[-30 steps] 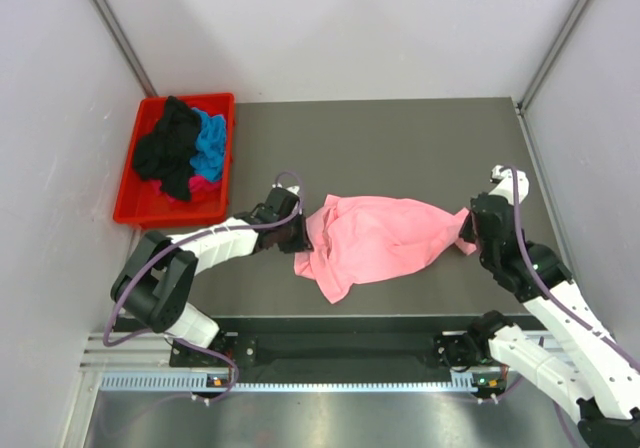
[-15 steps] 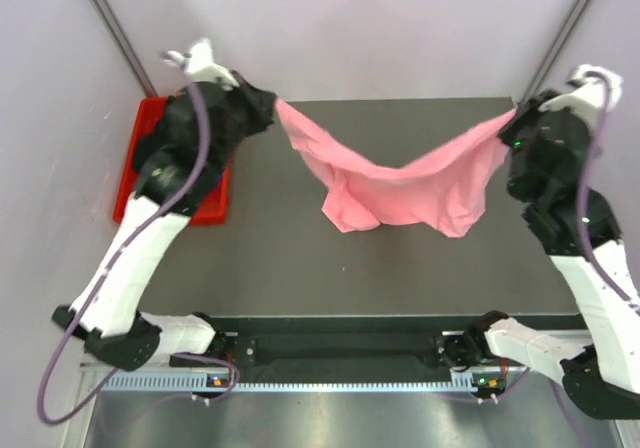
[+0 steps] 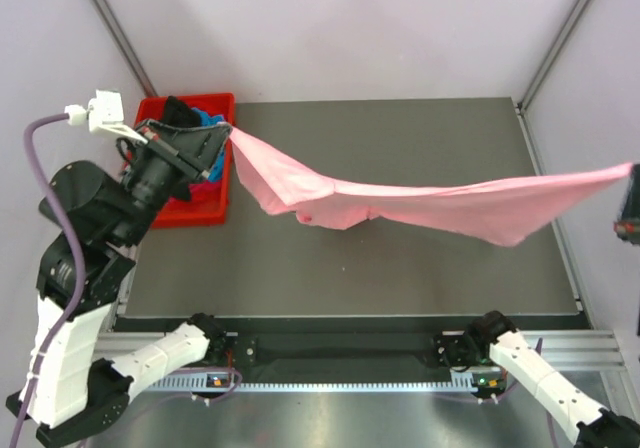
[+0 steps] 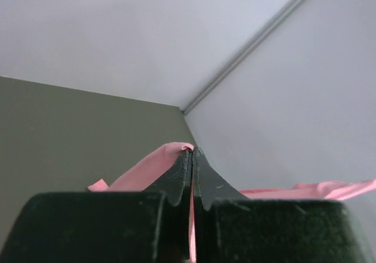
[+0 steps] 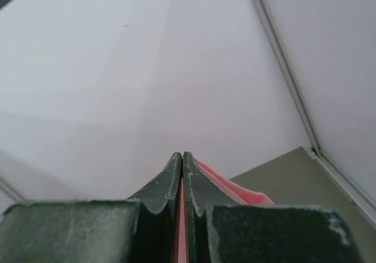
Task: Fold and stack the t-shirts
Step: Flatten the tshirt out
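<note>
The light pink t-shirt [image 3: 400,200] hangs stretched in the air above the table, sagging in the middle. My left gripper [image 3: 226,136] is raised at the far left and is shut on one end of it; pink cloth shows between its jaws in the left wrist view [image 4: 191,152]. My right gripper [image 3: 632,171] is at the right edge of the top view, mostly cut off, and is shut on the other end; pink cloth shows between its jaws in the right wrist view [image 5: 181,155]. Black, bright blue and magenta t-shirts [image 3: 205,158] lie in the bin, largely hidden by my left arm.
The red plastic bin [image 3: 177,211] stands at the back left corner of the dark table [image 3: 380,278]. Pale walls close in the table at the back and on both sides.
Both grippers have lifted the pink t-shirt off the table and moved apart. The cloth has gone from a heap, to a deep sag, to a nearly taut span.
</note>
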Available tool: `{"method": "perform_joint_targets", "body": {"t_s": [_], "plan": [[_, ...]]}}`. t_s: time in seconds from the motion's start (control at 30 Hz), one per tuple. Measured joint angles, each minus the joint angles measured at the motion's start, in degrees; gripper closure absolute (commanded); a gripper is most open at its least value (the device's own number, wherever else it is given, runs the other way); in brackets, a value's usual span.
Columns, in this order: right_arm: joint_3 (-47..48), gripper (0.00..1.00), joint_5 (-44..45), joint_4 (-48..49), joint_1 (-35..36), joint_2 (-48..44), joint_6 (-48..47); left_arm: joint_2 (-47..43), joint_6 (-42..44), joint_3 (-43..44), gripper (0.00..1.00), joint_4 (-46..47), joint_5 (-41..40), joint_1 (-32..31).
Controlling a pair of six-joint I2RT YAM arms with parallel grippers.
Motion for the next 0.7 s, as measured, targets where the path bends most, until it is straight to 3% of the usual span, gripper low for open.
{"method": "perform_joint_targets", "body": {"t_s": [0.27,0.5,0.7], "plan": [[1.9,1.00,-8.3,-0.7,0.0,-5.0,-1.1,-0.9,-1.6,4.3,1.00,-2.3,9.4,0.0],[8.7,1.00,-10.6,0.2,0.0,-0.8,-4.3,1.8,-0.9,13.0,1.00,-5.1,9.6,0.1],[4.9,1.00,-10.6,4.6,0.0,5.4,-8.3,7.7,3.0,17.0,1.00,-5.1,5.0,0.2]]}}
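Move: Both closed grippers hold the t-shirt by its upper corners. Its hanging middle is about 27 cm to the left hand's right, level fore and aft, some 16 cm below; from the right hand, roughly 27 cm left, 10 cm ahead and 17 cm below. The bare table middle lies 15 cm ahead of the left hand, 18 cm right and 52 cm down. The red bin is 25 cm ahead and 20 cm left of the left hand, 47 cm lower. Still pinching a t-shirt corner each, both hands keep the cloth strung high between them, clear of the table, easing back about 5 cm while rising by nearly as much. They then reverse and start forward again, the right quicker and drifting some 3 cm left; the right fingers tip up about 10 degrees, then partly level off. ##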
